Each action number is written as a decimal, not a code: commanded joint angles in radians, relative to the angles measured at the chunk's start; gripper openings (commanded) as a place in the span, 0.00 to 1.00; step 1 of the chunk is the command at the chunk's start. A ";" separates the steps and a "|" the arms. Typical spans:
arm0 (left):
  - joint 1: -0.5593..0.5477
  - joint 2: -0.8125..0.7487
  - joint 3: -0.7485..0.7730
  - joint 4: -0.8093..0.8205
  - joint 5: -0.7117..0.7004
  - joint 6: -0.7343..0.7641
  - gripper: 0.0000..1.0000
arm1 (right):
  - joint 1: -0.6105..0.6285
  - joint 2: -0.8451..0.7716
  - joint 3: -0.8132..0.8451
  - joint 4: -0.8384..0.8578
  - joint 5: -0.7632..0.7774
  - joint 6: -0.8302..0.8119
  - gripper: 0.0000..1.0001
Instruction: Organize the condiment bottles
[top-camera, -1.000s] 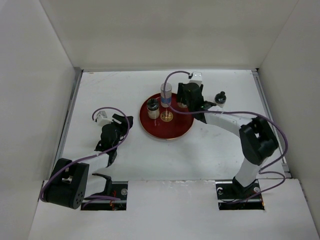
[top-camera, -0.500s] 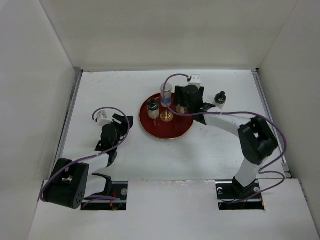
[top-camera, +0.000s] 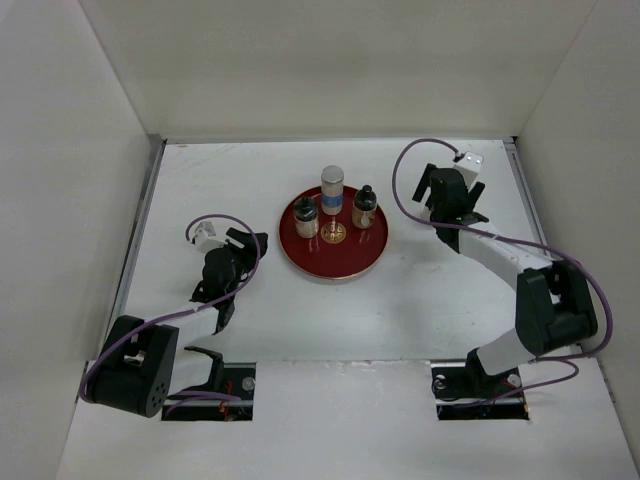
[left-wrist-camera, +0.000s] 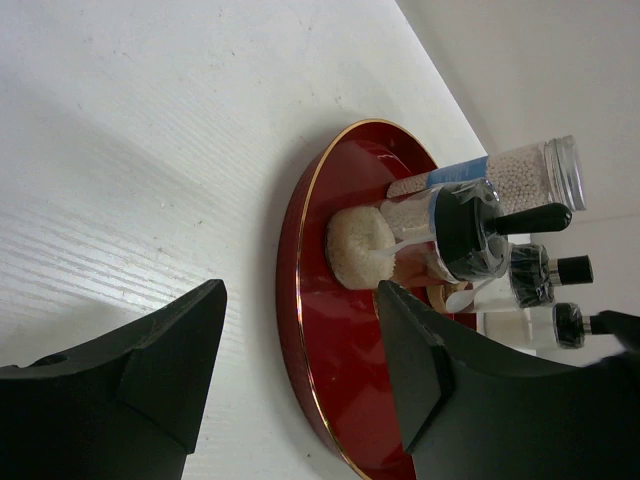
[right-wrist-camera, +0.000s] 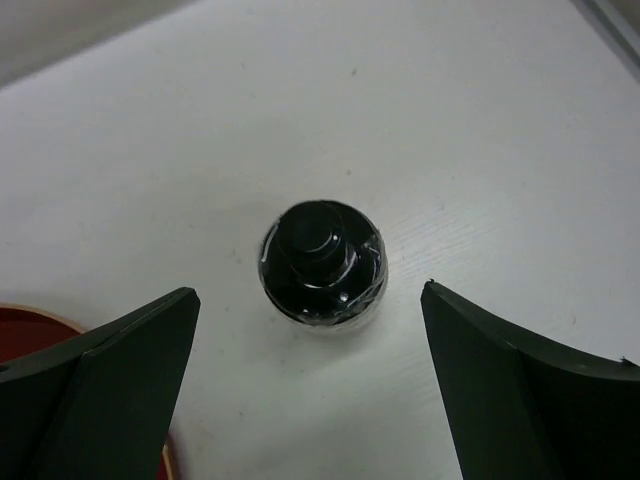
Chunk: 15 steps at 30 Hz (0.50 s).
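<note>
On the round red tray (top-camera: 345, 262) stand a tall pale cylinder bottle (top-camera: 332, 188) with a grey cap and blue band, and two short black-topped bottles (top-camera: 306, 216) (top-camera: 364, 207). Another short black-topped bottle (right-wrist-camera: 322, 262) stands on the table right of the tray; the top view hides it under my right gripper (top-camera: 443, 203). In the right wrist view that gripper (right-wrist-camera: 307, 289) is wide open, with a finger on each side of the bottle and neither touching it. My left gripper (left-wrist-camera: 300, 290) is open and empty beside the tray's (left-wrist-camera: 300, 300) left edge, facing the bottles (left-wrist-camera: 440, 225).
White walls enclose the table on the left, back and right. A metal rail (top-camera: 143, 215) runs along the left edge. The tray has a gold emblem (top-camera: 333, 235) at its centre. A sliver of the tray (right-wrist-camera: 20, 325) shows at the left of the right wrist view.
My right gripper opened, left a short bottle standing on the tray's right side, and swung right over the bottle on the table. The left arm has not moved.
</note>
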 joint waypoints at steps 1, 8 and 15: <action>-0.001 -0.013 0.007 0.046 -0.005 0.007 0.60 | -0.031 0.071 0.064 -0.022 0.005 -0.008 1.00; -0.004 -0.007 0.012 0.046 -0.008 0.011 0.61 | -0.088 0.196 0.124 0.019 -0.109 -0.008 0.92; -0.005 -0.001 0.015 0.046 -0.007 0.015 0.61 | -0.083 0.142 0.074 0.125 -0.076 -0.044 0.67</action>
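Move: The last dark-capped bottle still out on the table is some 4 cm ahead of my right hand and 2 cm to its right, its middle about 10 cm lower. The dark-topped bottle already on the red tray stands about 19 cm to my right hand's left and 3 cm ahead; the tray's middle is roughly 28 cm left, level with the hand. From my left hand the bottle I'm after lies about 12 cm ahead and 49 cm right. I sink my wide-open right hand about 6 cm onto the lone bottle while edging 3 cm forward and 2 cm right, tipping the fingers some 10 degrees further down so they straddle its dark cap. Once down, I draw the fingers together about a third of the way, up against both sides of the bottle's top, and start to ease up by barely half a centimetre. ##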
